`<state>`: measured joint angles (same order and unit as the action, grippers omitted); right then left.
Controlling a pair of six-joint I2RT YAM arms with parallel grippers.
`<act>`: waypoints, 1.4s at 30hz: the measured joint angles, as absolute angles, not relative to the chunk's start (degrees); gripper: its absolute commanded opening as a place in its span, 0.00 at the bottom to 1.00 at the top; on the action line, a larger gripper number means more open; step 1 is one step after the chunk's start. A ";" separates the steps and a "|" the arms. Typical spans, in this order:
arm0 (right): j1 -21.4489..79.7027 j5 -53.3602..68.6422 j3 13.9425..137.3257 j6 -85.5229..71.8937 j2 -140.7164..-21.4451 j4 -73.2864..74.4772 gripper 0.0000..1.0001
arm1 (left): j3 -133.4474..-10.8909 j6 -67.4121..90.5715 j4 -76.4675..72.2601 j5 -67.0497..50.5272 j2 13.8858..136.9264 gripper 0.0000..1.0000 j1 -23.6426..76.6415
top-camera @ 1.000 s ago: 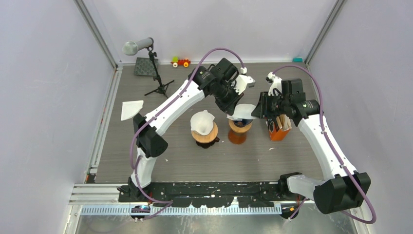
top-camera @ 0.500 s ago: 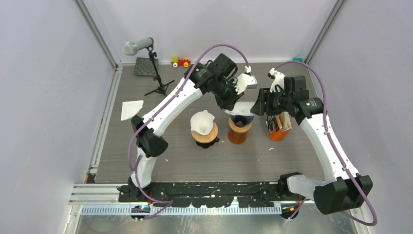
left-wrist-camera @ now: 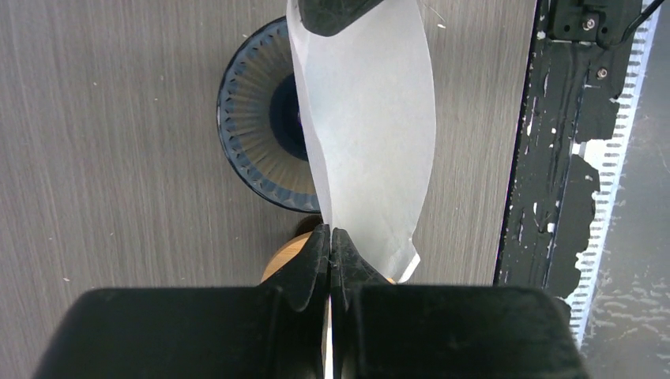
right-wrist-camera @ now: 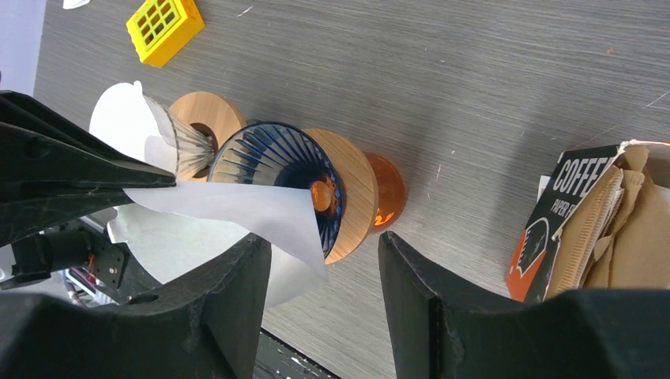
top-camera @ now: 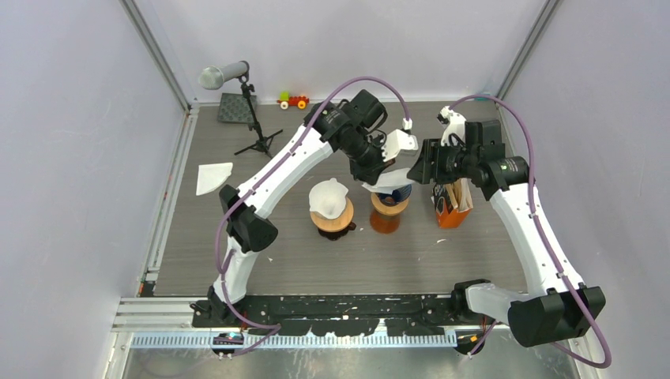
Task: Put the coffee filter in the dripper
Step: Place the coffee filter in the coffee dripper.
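Observation:
A white paper coffee filter (left-wrist-camera: pixel 371 142) hangs flat, just above the dark blue ribbed dripper (left-wrist-camera: pixel 257 150). My left gripper (left-wrist-camera: pixel 330 233) is shut on the filter's near edge. The dripper (top-camera: pixel 391 197) sits on a wooden collar over an orange glass base at mid-table. My right gripper (right-wrist-camera: pixel 324 243) stands open beside the filter (right-wrist-camera: pixel 237 209). The filter's free corner droops in front of its left finger (right-wrist-camera: pixel 237 292), and nothing is pinched between the fingers. In the top view the two grippers face each other over the dripper, left gripper (top-camera: pixel 378 175) and right gripper (top-camera: pixel 419 172).
A second dripper holding a white filter (top-camera: pixel 330 201) stands just left of the blue one. An orange-and-black box of brown filters (top-camera: pixel 453 201) is close on the right. A microphone stand (top-camera: pixel 251 118), a toy train (top-camera: pixel 293 100) and a loose filter (top-camera: pixel 213 178) lie further off.
My right gripper has opened wider and shifted slightly toward the far side. The left gripper has kept hold of the filter and turned a little over the dripper.

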<state>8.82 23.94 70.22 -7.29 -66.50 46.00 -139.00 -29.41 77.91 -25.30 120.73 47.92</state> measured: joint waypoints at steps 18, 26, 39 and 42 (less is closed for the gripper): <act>8.78 27.18 70.81 -5.15 -70.22 47.00 0.57 | -140.57 -33.80 81.65 -27.33 122.28 0.00 47.99; 8.78 28.34 70.70 -2.46 -73.67 47.37 0.57 | -141.75 -35.03 81.93 -27.75 123.70 0.00 47.99; 8.78 29.50 67.53 -1.72 -73.93 46.83 0.55 | -142.28 -33.28 80.58 -25.80 124.33 0.34 47.99; 8.78 29.45 66.81 -2.24 -73.93 46.28 0.53 | -142.26 -30.85 79.26 -24.34 124.33 0.46 48.03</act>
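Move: Held shut on the coffee filter's left end, the left hand is above the rim of the blue dripper, whose middle lies about 6 cm to its right, 1 cm ahead and 8 cm below. The filled clear dripper stands some 11 cm to its left, level ahead and 9 cm lower. From the open right hand the filter's middle is about 5 cm left, 1 cm back and 3 cm below; beyond it the blue dripper lies 5 cm left, 1 cm back and 9 cm down, and the filter box 12 cm right, 2 cm back and 17 cm down. Sinking about 5 cm after a brief near-halt, with a slight shift left, the right hand tips its fingers some 10 degrees further down and turns slightly counter-clockwise, bringing them still open around the filter's right end. The left hand keeps its pinch while easing down about 1.5 cm, then opens to roughly a third and lets go of the filter's left end, edging forward. ##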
